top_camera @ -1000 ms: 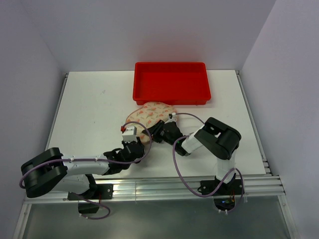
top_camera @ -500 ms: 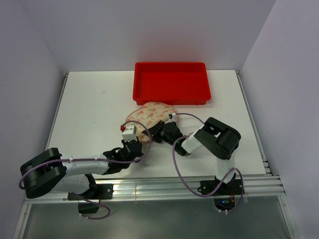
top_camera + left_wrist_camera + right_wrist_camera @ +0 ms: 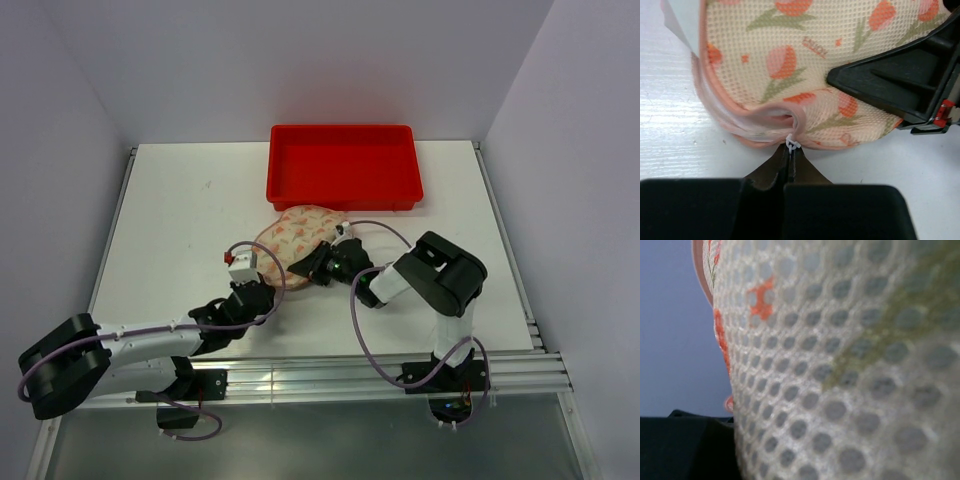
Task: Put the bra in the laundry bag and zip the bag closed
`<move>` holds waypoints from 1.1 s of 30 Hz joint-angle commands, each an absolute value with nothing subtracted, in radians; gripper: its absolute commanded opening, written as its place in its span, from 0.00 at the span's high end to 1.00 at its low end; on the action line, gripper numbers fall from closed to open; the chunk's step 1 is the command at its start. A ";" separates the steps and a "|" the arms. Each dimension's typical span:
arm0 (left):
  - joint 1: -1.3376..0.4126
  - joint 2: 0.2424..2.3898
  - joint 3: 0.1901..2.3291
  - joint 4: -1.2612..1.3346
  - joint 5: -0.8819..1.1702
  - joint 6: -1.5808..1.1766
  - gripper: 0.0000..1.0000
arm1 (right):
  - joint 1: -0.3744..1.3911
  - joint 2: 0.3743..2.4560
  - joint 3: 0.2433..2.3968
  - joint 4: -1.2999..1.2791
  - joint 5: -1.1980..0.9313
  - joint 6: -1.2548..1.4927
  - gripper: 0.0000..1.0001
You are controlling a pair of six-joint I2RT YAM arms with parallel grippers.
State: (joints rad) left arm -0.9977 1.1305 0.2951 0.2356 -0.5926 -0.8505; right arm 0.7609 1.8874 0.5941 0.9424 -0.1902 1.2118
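The laundry bag (image 3: 298, 228), cream mesh with pink-orange tulips and pink edging, lies on the white table just in front of the red tray. My left gripper (image 3: 268, 280) is at the bag's near-left edge. In the left wrist view that gripper (image 3: 791, 151) is shut on the small white zip pull (image 3: 791, 144) of the bag (image 3: 790, 55). My right gripper (image 3: 312, 262) is at the bag's near-right side, with one black finger (image 3: 890, 85) lying on top of it. Bag mesh (image 3: 840, 365) fills the right wrist view. The bra is hidden.
The red plastic tray (image 3: 345, 200) stands right behind the bag at the table's back middle. Purple cables loop over both wrists. A metal rail (image 3: 340, 370) runs along the near edge, and walls close in on three sides.
My left gripper has shut on the zip pull and the left arm has drawn back to the left. The bag has stayed in about the same place, and the right gripper has barely moved.
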 commanded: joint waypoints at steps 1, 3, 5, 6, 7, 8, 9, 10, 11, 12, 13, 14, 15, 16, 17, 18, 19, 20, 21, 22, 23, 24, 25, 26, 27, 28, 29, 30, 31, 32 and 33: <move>-0.950 1.091 0.256 0.203 -0.629 -0.844 1.00 | 0.707 1.861 0.563 0.983 -0.383 1.099 1.00; -0.948 1.088 0.256 0.189 -0.615 -0.851 1.00 | 0.665 1.849 0.540 0.966 -0.431 1.071 1.00; -0.948 1.081 0.256 0.180 -0.604 -0.859 1.00 | 0.640 1.830 0.523 0.944 -0.459 1.039 1.00; -0.948 1.077 0.256 0.169 -0.603 -0.862 1.00 | 0.620 1.825 0.526 0.925 -0.488 1.023 1.00; -0.948 1.072 0.255 0.164 -0.600 -0.868 1.00 | 0.612 1.810 0.528 0.904 -0.494 0.991 1.00; -0.948 1.069 0.259 0.157 -0.601 -0.874 1.00 | 0.608 1.801 0.532 0.856 -0.497 0.971 1.00; -0.948 1.068 0.264 0.132 -0.603 -0.882 1.00 | 0.598 1.781 0.541 0.818 -0.499 0.916 1.00; -0.948 1.069 0.270 0.117 -0.606 -0.897 1.00 | 0.594 1.773 0.558 0.739 -0.497 0.888 1.00; -0.948 1.071 0.275 0.101 -0.604 -0.902 1.00 | 0.592 1.766 0.569 0.701 -0.499 0.862 1.00; -0.948 1.071 0.290 0.075 -0.597 -0.900 1.00 | 0.575 1.760 0.581 0.665 -0.526 0.803 1.00; -0.950 1.071 0.301 0.063 -0.594 -0.893 1.00 | 0.565 1.758 0.595 0.622 -0.541 0.773 1.00; -0.959 1.072 0.322 0.054 -0.586 -0.890 1.00 | 0.552 1.753 0.604 0.567 -0.552 0.752 1.00; -0.974 1.078 0.330 0.051 -0.581 -0.884 1.00 | 0.545 1.746 0.610 0.537 -0.564 0.706 1.00; -1.015 1.086 0.336 0.069 -0.581 -0.876 1.00 | 0.540 1.741 0.636 0.500 -0.563 0.683 1.00; -1.031 1.095 0.345 0.087 -0.571 -0.874 1.00 | 0.540 1.735 0.647 0.430 -0.549 0.664 0.96; -1.058 1.121 0.348 0.136 -0.543 -0.882 1.00 | 0.543 1.721 0.652 0.417 -0.532 0.661 0.78; -1.071 1.138 0.350 0.162 -0.534 -0.894 1.00 | 0.548 1.714 0.647 0.416 -0.528 0.669 0.65; -1.083 1.155 0.356 0.193 -0.520 -0.900 1.00 | 0.549 1.704 0.641 0.413 -0.519 0.681 0.53; -1.094 1.173 0.359 0.224 -0.506 -0.908 1.00 | 0.552 1.685 0.631 0.420 -0.511 0.714 0.31; -1.110 1.211 0.368 0.245 -0.499 -0.922 1.00 | 0.552 1.672 0.599 0.442 -0.499 0.735 0.23; -1.115 1.229 0.386 0.276 -0.494 -0.925 1.00 | 0.554 1.655 0.574 0.457 -0.491 0.755 0.17; -1.117 1.242 0.394 0.290 -0.486 -0.925 1.00 | 0.555 1.620 0.549 0.474 -0.486 0.788 0.08; -1.118 1.264 0.402 0.304 -0.474 -0.927 1.00 | 0.555 1.600 0.522 0.485 -0.479 0.802 0.07; -1.118 1.273 0.416 0.327 -0.466 -0.925 1.00 | 0.555 1.577 0.462 0.511 -0.459 0.817 0.05; -1.118 1.290 0.423 0.336 -0.462 -0.923 1.00 | 0.555 1.536 0.431 0.526 -0.453 0.851 0.03; -1.118 1.299 0.432 0.345 -0.450 -0.916 1.00 | 0.555 1.519 0.370 0.569 -0.453 0.871 0.03; -1.118 1.310 0.449 0.356 -0.445 -0.911 1.00 | 0.555 1.502 0.341 0.593 -0.462 0.890 0.02; -1.118 1.331 0.456 0.376 -0.439 -0.907 1.00 | 0.555 1.482 0.315 0.619 -0.469 0.925 0.02; -1.118 1.344 0.465 0.388 -0.431 -0.904 1.00 | 0.557 1.473 0.266 0.653 -0.477 0.943 0.02; -1.118 1.354 0.478 0.399 -0.414 -0.902 1.00 | 0.558 1.464 0.250 0.702 -0.483 0.959 0.02; -1.118 1.382 0.483 0.419 -0.404 -0.900 1.00 | 0.571 1.466 0.247 0.701 -0.489 0.962 0.02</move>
State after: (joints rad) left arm -1.1145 1.3441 0.4278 0.2958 -0.4397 -0.9077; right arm 0.5625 1.4689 0.3031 0.6559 -0.5003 0.9039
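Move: The left hand already pinches the zip pull on the laundry bag's near edge. The bag's near right corner, where the zip line leads, lies about 8 cm to its right and level with it; the bag's middle is roughly 11 cm ahead and 7 cm right, and the red bin some 29 cm ahead and 18 cm right. The right hand, already clamped on the bag, has the zip pull about 4 cm back and 5 cm to its left. Rightward, about 8 cm and slightly back, the left hand draws the still-pinched zip pull towards the bag's near right corner, turning some 10 degrees clockwise. The right hand first tugs the clamped bag about 4 cm right while twisting counter-clockwise, then opens wide, lets go and backs off right and towards its base. ##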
